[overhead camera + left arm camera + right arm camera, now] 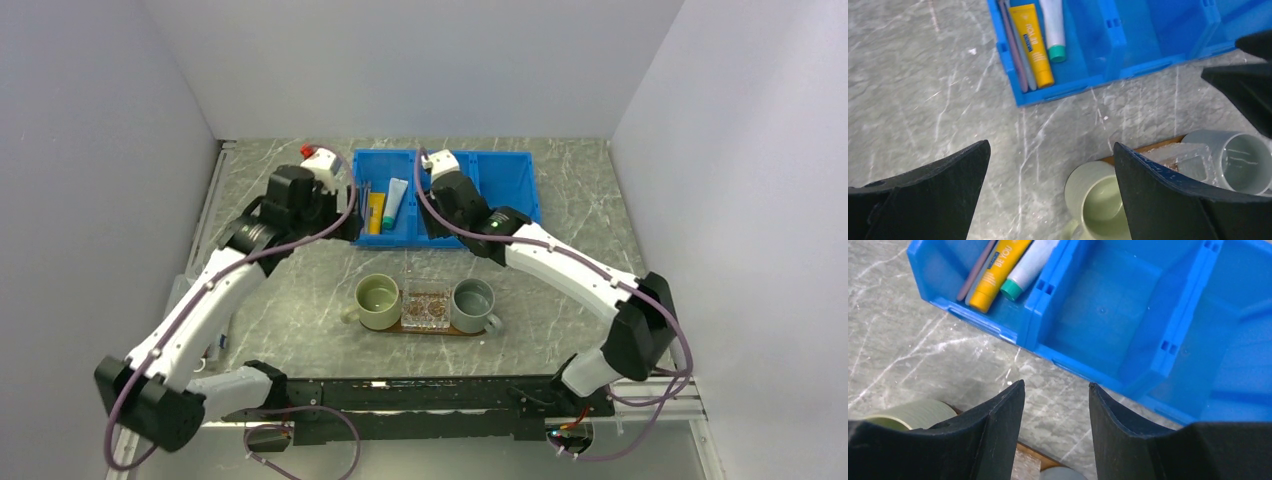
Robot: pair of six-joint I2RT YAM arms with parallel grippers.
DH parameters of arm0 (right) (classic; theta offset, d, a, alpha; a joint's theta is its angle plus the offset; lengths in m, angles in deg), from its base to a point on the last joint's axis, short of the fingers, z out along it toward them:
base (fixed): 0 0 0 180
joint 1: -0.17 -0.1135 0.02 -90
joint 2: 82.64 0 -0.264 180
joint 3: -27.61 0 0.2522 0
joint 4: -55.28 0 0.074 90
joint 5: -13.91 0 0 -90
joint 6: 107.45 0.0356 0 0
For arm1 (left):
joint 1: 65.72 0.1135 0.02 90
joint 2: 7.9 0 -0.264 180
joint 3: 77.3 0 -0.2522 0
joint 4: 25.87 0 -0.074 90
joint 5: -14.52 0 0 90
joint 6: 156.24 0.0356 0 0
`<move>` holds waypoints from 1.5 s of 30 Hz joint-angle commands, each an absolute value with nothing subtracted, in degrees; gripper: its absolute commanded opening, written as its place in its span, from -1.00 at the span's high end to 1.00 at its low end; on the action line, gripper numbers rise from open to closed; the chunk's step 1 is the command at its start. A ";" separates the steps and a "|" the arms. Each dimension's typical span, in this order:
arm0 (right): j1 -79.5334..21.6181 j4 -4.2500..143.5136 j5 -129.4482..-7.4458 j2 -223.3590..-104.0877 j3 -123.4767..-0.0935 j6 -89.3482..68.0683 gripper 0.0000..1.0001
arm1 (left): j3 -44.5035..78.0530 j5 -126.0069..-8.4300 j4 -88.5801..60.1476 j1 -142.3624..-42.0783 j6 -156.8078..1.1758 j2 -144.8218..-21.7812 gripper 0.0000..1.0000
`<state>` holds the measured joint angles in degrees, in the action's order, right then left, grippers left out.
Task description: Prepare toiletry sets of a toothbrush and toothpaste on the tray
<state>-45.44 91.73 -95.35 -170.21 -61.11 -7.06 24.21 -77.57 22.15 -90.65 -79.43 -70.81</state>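
Two thin toothbrushes, one pinkish [1014, 50] and one pale grey [1024, 57], lie in the left compartment of the blue bin [510, 160]. Beside them lie a yellow tube [1037, 45] and a white tube with a teal end [1053, 27]. All four also show in the top view around the yellow tube [375, 212]. The dark wooden tray [445, 331] lies nearer the arms. My left gripper [1050, 150] is open and empty above the table, just in front of the bin's left corner. My right gripper [1055, 390] is open and empty, in front of the middle compartment.
On the tray stand a green mug [378, 300], a small clear square holder [427, 307] and a grey mug [474, 305]. The bin's middle [1108, 305] and right compartments hold nothing. Grey walls close the table on three sides.
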 commanded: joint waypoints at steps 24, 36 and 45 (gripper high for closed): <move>-45.22 96.55 -92.11 -143.72 -42.01 -1.65 -0.04 | -14.57 -60.67 24.95 -85.85 -87.67 -117.56 -0.39; -45.16 98.18 -93.03 -139.87 -40.27 -1.65 -0.04 | -21.71 -64.51 27.56 -85.83 -90.58 -129.96 -0.20; -45.12 98.18 -93.14 -140.31 -39.70 -2.07 -0.04 | -22.60 -64.74 27.39 -86.77 -91.90 -134.77 -0.15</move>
<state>-45.13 98.90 -92.95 -140.84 -39.80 -2.36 -19.54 -63.93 27.68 -85.80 -90.90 -133.41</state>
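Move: The white toothpaste lies about 22 cm ahead of the open left hand, 10 cm to its right and some 21 cm below. The yellow toothpaste is roughly 20 cm ahead and 5 cm right, with the toothbrushes 21 cm ahead and 3 cm right, both at that same depth. From the right hand the white toothpaste is 17 cm ahead, 6 cm left and 17 cm lower; the grey mug sits 10 cm back, 10 cm right and 16 cm below. Forward and to its right the left hand sweeps, almost level at first, then drops ever more steeply, the last stretch straight down over the toothpaste tubes: some 18 cm out, 9 cm right and 16 cm down. Its fingers tip about 30 degrees further downward and narrow from wide open to roughly half. Meanwhile the empty right hand draws back and right about 12 cm at nearly constant height, clearing the box towards above the grey mug. ##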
